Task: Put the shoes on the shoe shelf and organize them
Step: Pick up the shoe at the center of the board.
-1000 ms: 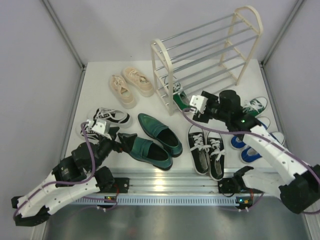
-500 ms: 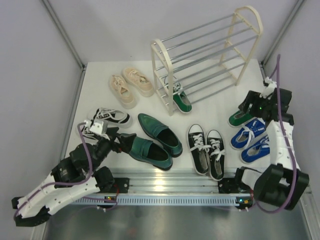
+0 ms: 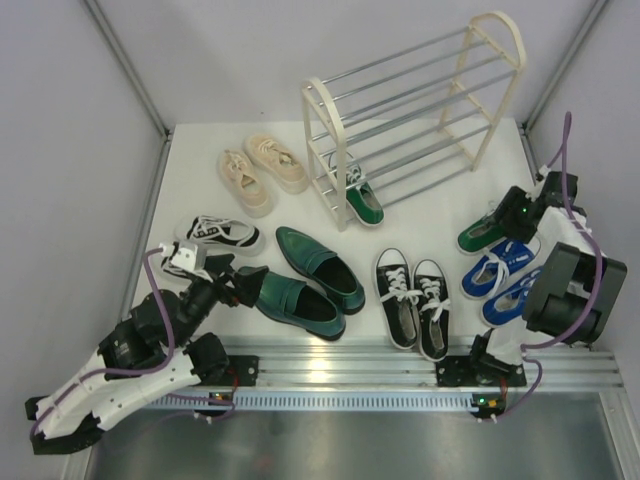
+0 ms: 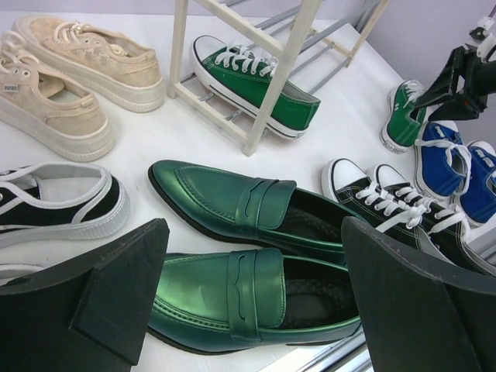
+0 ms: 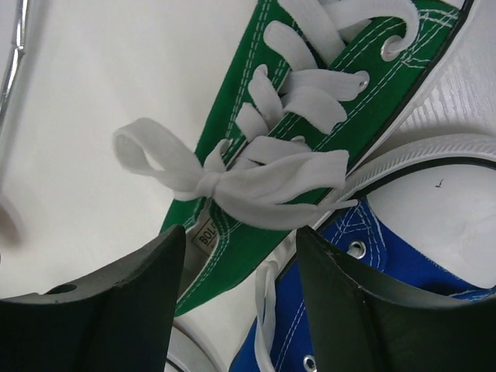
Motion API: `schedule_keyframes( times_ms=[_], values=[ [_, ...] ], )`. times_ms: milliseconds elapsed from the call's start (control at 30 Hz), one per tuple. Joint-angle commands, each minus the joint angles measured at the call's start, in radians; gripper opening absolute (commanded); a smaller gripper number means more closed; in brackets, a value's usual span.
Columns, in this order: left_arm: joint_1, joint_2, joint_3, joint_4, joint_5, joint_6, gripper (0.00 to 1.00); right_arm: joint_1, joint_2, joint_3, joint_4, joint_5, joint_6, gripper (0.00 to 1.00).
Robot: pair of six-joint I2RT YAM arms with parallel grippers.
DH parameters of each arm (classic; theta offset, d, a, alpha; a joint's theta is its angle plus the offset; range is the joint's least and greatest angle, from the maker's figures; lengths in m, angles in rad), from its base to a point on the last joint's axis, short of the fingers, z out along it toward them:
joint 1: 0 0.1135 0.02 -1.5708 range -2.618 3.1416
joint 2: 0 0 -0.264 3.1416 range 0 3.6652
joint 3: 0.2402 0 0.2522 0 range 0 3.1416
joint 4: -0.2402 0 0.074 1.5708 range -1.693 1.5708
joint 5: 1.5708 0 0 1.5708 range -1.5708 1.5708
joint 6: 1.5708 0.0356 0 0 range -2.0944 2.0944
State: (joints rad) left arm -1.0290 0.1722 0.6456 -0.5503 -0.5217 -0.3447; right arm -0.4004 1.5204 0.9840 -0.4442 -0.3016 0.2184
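Note:
The shoe shelf [image 3: 415, 110] stands at the back, with one green canvas sneaker [image 3: 362, 203] on its lowest rods. Its mate [image 3: 480, 235] lies on the table at the right, beside the blue pair [image 3: 505, 280]. My right gripper [image 3: 510, 222] is low over that green sneaker [image 5: 256, 232]. Its jaws are open astride the shoe's side wall near the lace bow, one finger over the shoe's mouth, the other over a blue sneaker [image 5: 372, 287]. My left gripper [image 4: 256, 232] hangs wide open over the near green loafer [image 4: 248, 298], holding nothing.
The second loafer [image 3: 320, 262] lies behind the near one. Black canvas sneakers [image 3: 415, 300] sit front centre, cream sneakers [image 3: 262, 172] at the back left, and striped sneakers [image 3: 225, 233] at the left. Grey walls close in both sides.
My right arm swung from the shelf's front, leaving a green sneaker on the lowest rods, over to the green sneaker at the right; its jaws have narrowed. The left arm barely shifted.

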Motion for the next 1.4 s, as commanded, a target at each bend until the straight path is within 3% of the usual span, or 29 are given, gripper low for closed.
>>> schedule_keyframes(
  times_ms=[0,333,500,533,667,1000,1233,1367],
  values=[
    [0.003,0.0,0.008,0.009,-0.012,-0.004,0.99,-0.002,0.032,0.056,0.059,0.067,0.026,0.59],
    [0.003,0.021,0.008,0.01,0.003,0.0,0.99,0.029,0.161,0.102,0.102,0.156,0.03,0.52],
    [0.001,0.049,0.009,0.01,0.026,-0.002,0.99,0.038,0.149,0.073,0.14,0.131,0.001,0.3],
    [0.003,0.055,0.009,0.012,0.032,0.0,0.98,0.038,0.127,0.067,0.15,0.122,-0.011,0.16],
    [0.001,0.082,0.009,0.021,0.071,0.003,0.98,0.026,0.011,0.003,0.208,0.059,-0.066,0.0],
    [0.003,0.194,-0.055,0.225,0.293,-0.065,0.98,-0.003,-0.367,-0.099,0.274,-0.359,-0.208,0.0],
    [0.003,0.334,-0.101,0.466,0.46,-0.146,0.98,-0.002,-0.613,-0.123,0.081,-0.602,-0.391,0.0],
    [0.003,0.412,-0.104,0.59,0.526,-0.184,0.98,0.031,-0.666,-0.085,-0.208,-0.764,-0.649,0.0]
  ],
)
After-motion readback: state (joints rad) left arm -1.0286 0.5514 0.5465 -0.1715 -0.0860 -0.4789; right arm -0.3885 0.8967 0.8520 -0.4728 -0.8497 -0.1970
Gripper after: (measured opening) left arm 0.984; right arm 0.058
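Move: The right hand is low over the remaining green sneaker, with its middle some 3 cm ahead, 1 cm right and 6 cm below. From that hand, the nearer blue sneaker lies about 8 cm back and 2 cm right, the farther blue one 16 cm back and 8 cm right, and the right black sneaker roughly 20 cm back and 17 cm left. From the left hand, the green sneaker is about 62 cm right, 16 cm ahead and 24 cm lower. The right hand eases about 3 cm down and 2 cm forward onto the green sneaker's lace and tongue area, shuts its half-open fingers to pinch it just behind the bow, then lifts some 18 cm while drawing back and left, its fingers tipping up and turning counter-clockwise, nearly 40 degrees each. The open left hand then swings about 13 cm right over the green loafers towards the sneaker, sinking a little and turning clockwise. ##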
